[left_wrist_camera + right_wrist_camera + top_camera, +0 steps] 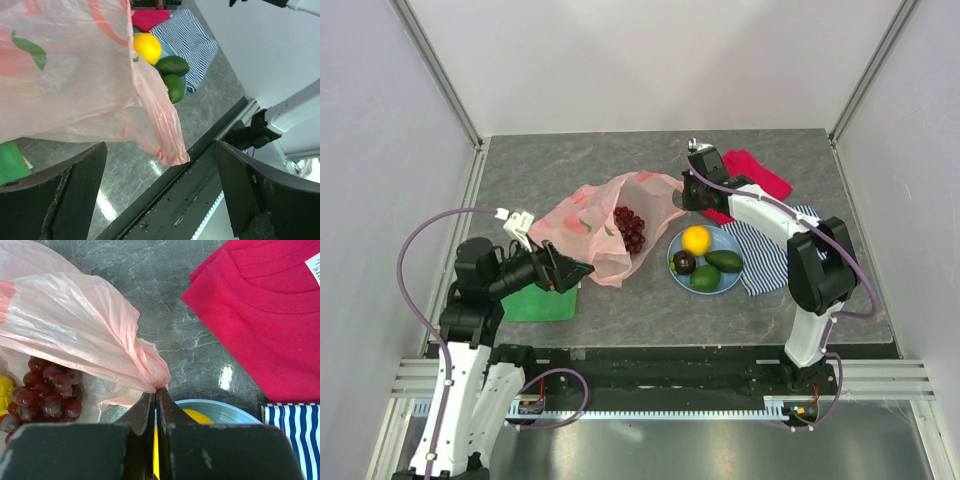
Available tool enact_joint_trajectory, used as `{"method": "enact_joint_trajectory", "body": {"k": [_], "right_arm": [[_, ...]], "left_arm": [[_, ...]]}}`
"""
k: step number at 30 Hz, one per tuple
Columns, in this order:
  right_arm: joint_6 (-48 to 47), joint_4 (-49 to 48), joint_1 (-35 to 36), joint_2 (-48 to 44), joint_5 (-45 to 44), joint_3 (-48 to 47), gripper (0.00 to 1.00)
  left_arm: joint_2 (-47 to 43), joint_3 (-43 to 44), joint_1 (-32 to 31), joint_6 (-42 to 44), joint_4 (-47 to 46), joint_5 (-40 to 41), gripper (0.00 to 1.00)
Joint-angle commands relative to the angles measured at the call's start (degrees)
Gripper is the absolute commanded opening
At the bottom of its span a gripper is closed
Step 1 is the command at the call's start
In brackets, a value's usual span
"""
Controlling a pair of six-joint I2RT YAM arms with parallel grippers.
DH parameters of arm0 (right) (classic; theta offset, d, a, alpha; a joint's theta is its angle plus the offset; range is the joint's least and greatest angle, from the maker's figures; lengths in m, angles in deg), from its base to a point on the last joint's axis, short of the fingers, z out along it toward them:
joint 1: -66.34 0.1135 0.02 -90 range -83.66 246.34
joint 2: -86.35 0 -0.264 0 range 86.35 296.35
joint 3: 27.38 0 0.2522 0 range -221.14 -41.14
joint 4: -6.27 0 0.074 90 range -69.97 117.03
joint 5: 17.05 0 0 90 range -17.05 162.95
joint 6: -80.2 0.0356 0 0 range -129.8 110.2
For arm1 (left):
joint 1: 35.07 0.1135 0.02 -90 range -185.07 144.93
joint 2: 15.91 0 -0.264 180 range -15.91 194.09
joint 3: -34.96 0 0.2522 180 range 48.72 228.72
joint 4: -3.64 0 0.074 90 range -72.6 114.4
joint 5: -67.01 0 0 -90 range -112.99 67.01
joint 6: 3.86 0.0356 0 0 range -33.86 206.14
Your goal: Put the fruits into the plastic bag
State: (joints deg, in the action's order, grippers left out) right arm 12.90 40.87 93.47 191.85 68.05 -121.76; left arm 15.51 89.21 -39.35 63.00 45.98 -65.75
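Note:
The pink plastic bag (590, 222) lies crumpled mid-table with the dark red grape bunch (630, 228) inside its open mouth. My right gripper (692, 195) is shut on the bag's rim (150, 371), holding it up; grapes (45, 392) show beneath. On the blue plate (728, 238) sit a yellow citrus (696, 240), a dark round fruit (684, 262), an avocado (724, 261) and a lime (705, 278). My left gripper (570, 272) stands open at the bag's near corner (170, 150), its fingers (75, 190) wide apart and touching nothing.
A red folded cloth (760, 175) lies behind the plate and a striped cloth (775, 255) under its right side. A green flat item (540, 303) sits under the left arm by the table's near edge (165, 195).

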Motion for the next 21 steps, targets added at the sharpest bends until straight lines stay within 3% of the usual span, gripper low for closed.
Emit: {"method": "enact_joint_trajectory", "body": {"k": [1, 5, 11, 19, 21], "right_arm": [[0.24, -0.54, 0.02, 0.86, 0.16, -2.09, 0.0], [0.24, -0.45, 0.02, 0.94, 0.07, -1.91, 0.0], [0.33, -0.45, 0.02, 1.38, 0.33, -2.08, 0.0], [0.15, -0.19, 0.02, 1.03, -0.02, -2.17, 0.0], [0.15, -0.01, -0.07, 0.77, -0.1, -2.26, 0.0]], "left_arm": [[0.48, -2.34, -0.12, -2.7, -2.91, -4.78, 0.96], [0.92, -3.66, -0.21, -2.79, -3.44, -5.14, 0.95], [3.29, -6.82, -1.96, -8.15, -11.51, -4.97, 0.83], [7.94, -5.95, -10.13, -9.38, -15.83, 0.74, 0.71], [9.0, -5.77, -13.38, -8.95, -16.01, 3.03, 0.64]]}}
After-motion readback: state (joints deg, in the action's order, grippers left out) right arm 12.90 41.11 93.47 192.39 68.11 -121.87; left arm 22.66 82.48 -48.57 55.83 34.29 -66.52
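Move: The bag's loose near corner, standing open, is the left hand's aim: about 7 cm to its right, 2 cm farther out and some 5 cm lower. From that hand, the grapes lie some 11 cm ahead and 11 cm right, and the green cloth about 15 cm left and 6 cm back, both nearly 20 cm below. From the right hand, the loose corner is roughly 19 cm left, 19 cm back and 5 cm up. The right hand keeps its pinch on the bag's far rim and stays put while the left hand goes for the loose near corner: first down about 3 cm, then some 4 cm to the right. The left wrist tips down and turns clockwise, each about 8 degrees, and the wide-open fingers close by roughly a quarter, one on either side of the corner; contact can't be seen. ##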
